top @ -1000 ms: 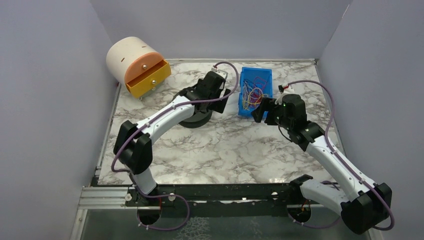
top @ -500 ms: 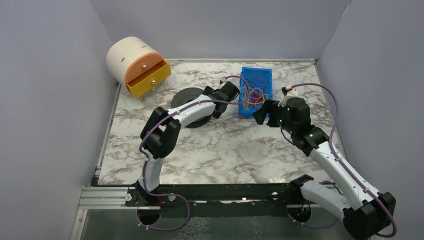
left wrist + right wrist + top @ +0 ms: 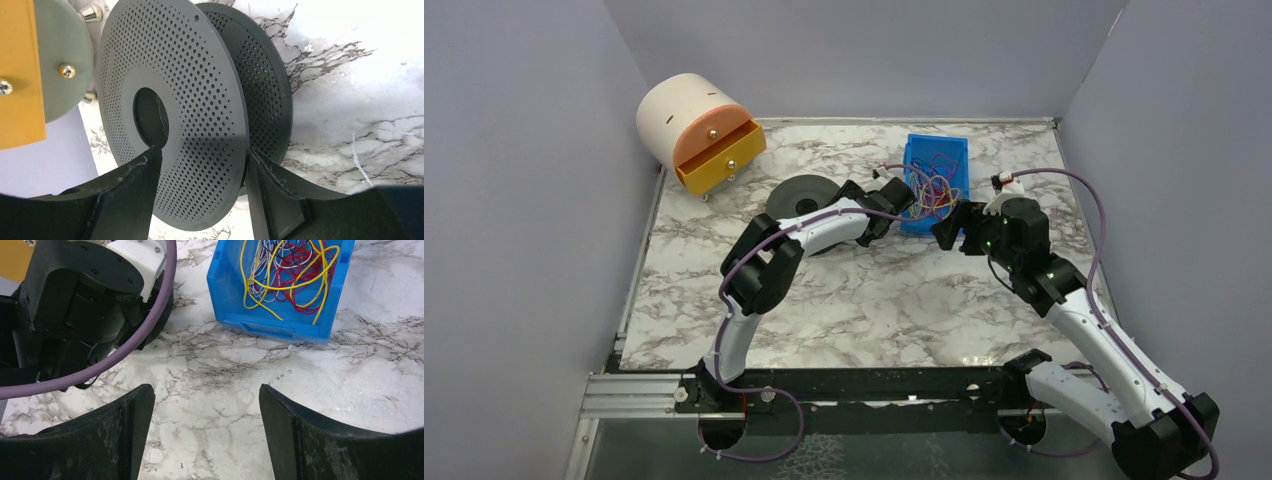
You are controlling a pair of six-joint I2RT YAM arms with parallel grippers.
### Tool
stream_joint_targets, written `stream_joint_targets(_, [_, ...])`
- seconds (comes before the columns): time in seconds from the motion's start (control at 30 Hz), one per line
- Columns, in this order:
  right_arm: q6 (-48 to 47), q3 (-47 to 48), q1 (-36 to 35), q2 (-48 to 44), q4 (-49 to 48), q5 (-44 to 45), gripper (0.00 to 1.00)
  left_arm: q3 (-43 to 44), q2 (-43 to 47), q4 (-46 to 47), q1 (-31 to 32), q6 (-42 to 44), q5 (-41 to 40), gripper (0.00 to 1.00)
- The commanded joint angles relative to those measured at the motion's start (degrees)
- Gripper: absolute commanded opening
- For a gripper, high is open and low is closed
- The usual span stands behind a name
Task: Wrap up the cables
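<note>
The cables point(image 3: 285, 270) are a tangle of thin yellow, red and white wires lying in a blue bin point(image 3: 272, 325), which stands at the back of the table point(image 3: 939, 150). A black perforated spool point(image 3: 802, 192) rests left of the bin. In the left wrist view my left gripper point(image 3: 200, 155) straddles the spool's near flange point(image 3: 195, 100), one finger on its face and the other behind its rim; the jaws stand apart. My right gripper point(image 3: 205, 390) hangs open over bare marble just in front of the bin, nothing between its fingers point(image 3: 949, 225).
A cream cylindrical drawer unit with its orange drawer point(image 3: 714, 150) pulled out stands at the back left. Grey walls close in the marble table on three sides. The left arm's wrist lies close to the bin's left wall.
The left arm's wrist has swung right toward the bin and dropped low, with its jaws narrowing around the spool's flange. The right arm has only shifted slightly.
</note>
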State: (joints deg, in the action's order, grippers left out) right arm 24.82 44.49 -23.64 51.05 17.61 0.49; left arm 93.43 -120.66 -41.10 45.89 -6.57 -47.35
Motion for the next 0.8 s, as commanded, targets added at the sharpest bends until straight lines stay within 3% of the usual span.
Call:
stream_joint_targets(0.0, [-0.66, -1.1, -0.27, -1.1, -1.04, -1.28, 0.81, 1.08, -1.0, -0.35, 0.11, -0.44, -4.98, 0.61])
stream_joint_targets(0.13, [-0.69, -1.21, -0.27, -1.47, -1.17, -1.44, 0.81, 0.88, -2.08, -0.43, 0.25, -0.63, -6.14, 0.56])
stream_joint_targets(0.37, [-0.8, -1.29, -0.27, -2.54, -0.91, -1.24, 0.81, 1.54, -1.2, -0.4, 0.43, -0.43, -7.88, 0.28])
stream_joint_targets(0.6, [-0.72, -1.21, -0.27, -3.31, -0.75, -1.28, 0.81, 2.6, 3.88, -0.38, 1.76, 0.7, -9.98, 0.11])
stream_joint_targets(0.67, [-0.65, -1.17, -0.27, -3.51, -0.72, -1.29, 0.81, 2.77, 5.38, -0.46, 2.2, 0.94, -10.48, 0.0])
stream_joint_targets(0.77, [-0.52, -0.85, -0.27, -3.77, -0.49, -1.29, 0.81, 2.94, 7.99, -0.55, 3.0, 1.12, -10.93, 0.0])
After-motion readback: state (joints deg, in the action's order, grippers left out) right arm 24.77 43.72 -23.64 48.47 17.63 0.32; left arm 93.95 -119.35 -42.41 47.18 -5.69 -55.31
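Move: The grey cable spool is right at the left hand: the right-hand rim of its upper flange already stands between the open fingers, with its middle about 7 cm to the left, level fore and aft and some 3 cm lower. The blue bin of cables lies about 20 cm to that hand's right and 3 cm farther out; the drawer cabinet is roughly 31 cm left and 15 cm ahead. From the right hand the spool lies some 29 cm left, 9 cm ahead and 15 cm below. Easing about 1 cm left and slightly down towards the spool's hub, the left hand closes its fingers from well open and pinches the right rim of the upper flange, one finger on each face. Then it pulls straight up some 3 cm, keeping the pinch, the wrist rolling only about 5 degrees. ##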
